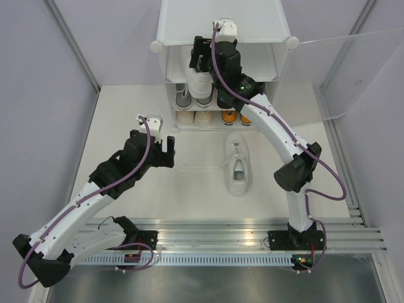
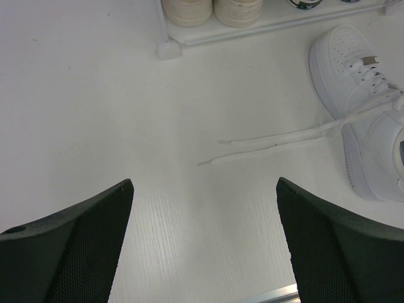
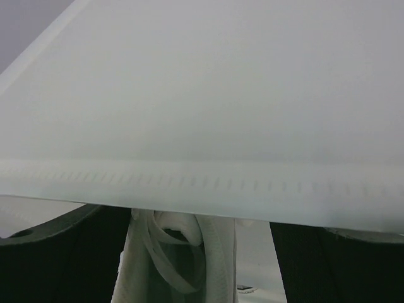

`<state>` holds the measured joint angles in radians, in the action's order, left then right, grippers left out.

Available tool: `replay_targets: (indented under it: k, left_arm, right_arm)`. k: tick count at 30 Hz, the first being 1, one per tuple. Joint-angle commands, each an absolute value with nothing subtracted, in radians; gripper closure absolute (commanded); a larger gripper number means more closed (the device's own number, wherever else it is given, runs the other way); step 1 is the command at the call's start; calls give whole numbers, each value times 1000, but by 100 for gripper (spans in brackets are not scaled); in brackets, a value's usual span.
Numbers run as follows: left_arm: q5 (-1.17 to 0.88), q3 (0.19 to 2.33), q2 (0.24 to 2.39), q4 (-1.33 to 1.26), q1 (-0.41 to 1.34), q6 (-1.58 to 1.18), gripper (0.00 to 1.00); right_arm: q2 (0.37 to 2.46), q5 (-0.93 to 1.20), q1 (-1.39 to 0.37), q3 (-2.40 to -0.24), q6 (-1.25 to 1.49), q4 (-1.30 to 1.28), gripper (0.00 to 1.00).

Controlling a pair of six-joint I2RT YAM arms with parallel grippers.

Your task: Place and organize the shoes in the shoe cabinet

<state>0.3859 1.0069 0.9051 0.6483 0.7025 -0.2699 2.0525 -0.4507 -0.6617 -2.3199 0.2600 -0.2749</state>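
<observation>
The white shoe cabinet (image 1: 224,22) stands at the table's far edge. My right gripper (image 1: 203,63) reaches into its front, over a white sneaker (image 1: 202,88) on a shelf. In the right wrist view this sneaker (image 3: 180,265) sits between the wide-spread fingers (image 3: 63,259), with a gap on its right side, under a white cabinet panel (image 3: 202,126). Its mate, a second white sneaker (image 1: 237,165), lies on the table with its laces trailing left. My left gripper (image 1: 163,146) hovers open and empty over the table, left of that sneaker (image 2: 360,95).
Grey shoes (image 1: 182,96) and dark green shoes (image 1: 226,99) stand below the shelved sneaker. Cream shoes (image 1: 194,117) and orange shoes (image 1: 237,118) fill the bottom shelf. The frosted door (image 1: 353,69) hangs open to the right. Loose laces (image 2: 284,139) stretch across the table.
</observation>
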Motion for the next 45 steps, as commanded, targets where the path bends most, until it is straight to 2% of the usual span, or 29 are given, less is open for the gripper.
replay_targets:
  k: [1, 17, 25, 28, 32, 34, 36, 38, 45]
  left_arm:
    - [374, 1006, 900, 617, 701, -236, 4]
    - [376, 1005, 899, 617, 701, -232, 4]
    - [377, 1005, 899, 615, 701, -232, 4]
    - [376, 1005, 897, 617, 701, -232, 4]
    - [377, 1005, 902, 615, 701, -232, 4]
    - [377, 1005, 903, 615, 701, -232, 4]
    - [379, 1005, 904, 617, 701, -230, 5]
    - [377, 1005, 904, 615, 701, -230, 5]
    - [374, 1005, 913, 617, 701, -230, 5]
  right_arm:
    - [1999, -390, -655, -2347, 273, -244, 13]
    - [1870, -239, -653, -2235, 342, -178, 14]
    - [1697, -183, -653, -2031, 367, -166, 16]
    - [1590, -181, -653, -1880, 367, -120, 22]
    - [1453, -178, -655, -1688, 365, -58, 41]
    - [1384, -184, -655, -1586, 361, -43, 47]
    - [1324, -180, -653, -1485, 367, -28, 61]
    - [1295, -134, -653, -1395, 380, -9, 70]
    - [1344, -2, -653, -1328, 385, 32, 74]
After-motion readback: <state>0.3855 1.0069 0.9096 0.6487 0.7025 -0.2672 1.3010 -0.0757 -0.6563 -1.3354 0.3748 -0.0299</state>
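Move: The other white shoe, lying on the table, is about 20 cm back of the empty right hand, 9 cm to its right and 38 cm below. The white shoe just placed on the upper shelf sits between the open fingers, roughly 3 cm ahead, 2 cm left and 6 cm lower. The nearer green shoe is some 5 cm ahead, 6 cm right and 20 cm down. From the left hand, the table shoe lies about 6 cm ahead, 24 cm right and 20 cm below. Back the right gripper off the shelved white shoe with the fingers wide, rising about 5 cm as you leave. Then draw on back and to the right out of the cabinet, some 16 cm back in all, drawing the fingers nearly shut on nothing and turning the hand about 20 degrees counter-clockwise. Finish by sinking some 8 cm towards the white shoe on the table. ##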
